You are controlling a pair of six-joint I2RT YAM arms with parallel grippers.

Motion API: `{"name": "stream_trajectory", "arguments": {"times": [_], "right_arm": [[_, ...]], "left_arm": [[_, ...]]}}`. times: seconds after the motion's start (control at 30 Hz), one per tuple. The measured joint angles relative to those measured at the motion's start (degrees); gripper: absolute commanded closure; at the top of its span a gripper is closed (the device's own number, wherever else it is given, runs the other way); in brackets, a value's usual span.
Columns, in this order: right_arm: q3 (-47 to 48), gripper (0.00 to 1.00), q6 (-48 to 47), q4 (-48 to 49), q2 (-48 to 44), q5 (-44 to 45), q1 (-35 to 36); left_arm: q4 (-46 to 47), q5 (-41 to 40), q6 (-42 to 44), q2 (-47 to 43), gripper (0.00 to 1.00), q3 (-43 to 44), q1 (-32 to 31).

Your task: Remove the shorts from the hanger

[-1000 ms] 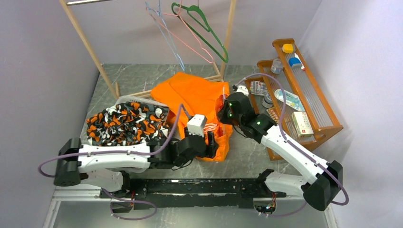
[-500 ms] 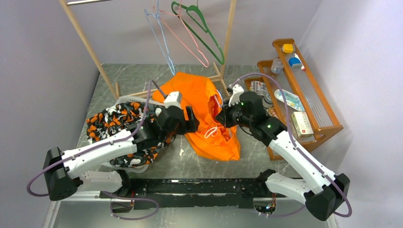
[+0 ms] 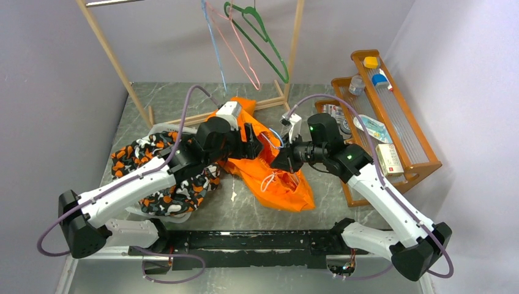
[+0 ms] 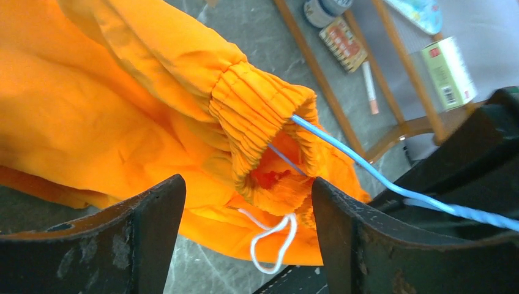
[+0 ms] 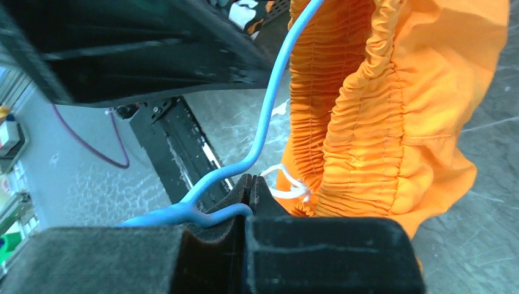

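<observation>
The orange shorts (image 3: 269,177) lie bunched on the table, their gathered waist (image 4: 257,116) lifted and the white drawstring (image 4: 272,242) dangling. A thin blue hanger (image 4: 343,153) runs into the waist opening. My right gripper (image 5: 252,180) is shut on the hanger's wire (image 5: 263,128), right beside the waistband (image 5: 367,122). In the top view it (image 3: 283,160) sits at the shorts' right side. My left gripper (image 4: 245,190) stands open just short of the waistband, nothing between its fingers; from above it (image 3: 254,142) faces the right gripper across the shorts.
A black, white and orange patterned garment (image 3: 159,162) lies at the left. Behind stands a wooden clothes rack (image 3: 116,61) with green (image 3: 263,43), pink (image 3: 235,49) and blue (image 3: 214,49) hangers. A wooden shelf (image 3: 392,122) with small items lines the right side.
My left arm swung from the front edge back to the shorts' left side, its jaws spreading wider. The right gripper carried the hanger forward, and the shorts bunched toward the front.
</observation>
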Motion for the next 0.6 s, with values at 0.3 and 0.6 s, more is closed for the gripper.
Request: {"name": "stream_trajectory", "arguments": {"times": [0.3, 0.6], "right_arm": [[1.18, 1.0, -2.49, -4.57, 1.73, -6.75, -0.02], [1.4, 1.0, -3.8, -7.26, 1.7, -10.47, -0.02]], "left_arm": [[-5.18, -5.05, 0.7, 3.52, 0.56, 1.86, 0.46], [-5.88, -7.54, 2.45, 7.08, 0.55, 6.91, 1.42]]}}
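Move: The left hand, open, has the orange shorts' waistband some 6 cm to its right, 2 cm ahead and about 5 cm below. The white drawstring is roughly 6 cm back, 5 cm right and 11 cm down. The basket with the camouflage garment is about 29 cm left of that hand, 9 cm back and 20 cm down. From the right hand, already gripping the blue hanger, the waistband is about 6 cm ahead, 3 cm left and 4 cm lower. The right hand keeps its shut pinch on the blue hanger and draws it back about 4 cm towards the base, turning some 10 degrees counter-clockwise. The left hand dips nearly 3 cm, then works forward about 3.5 cm and rises part of the way again, narrowing its jaws from wide to about half open as one fingertip reaches the waistband's rim. ##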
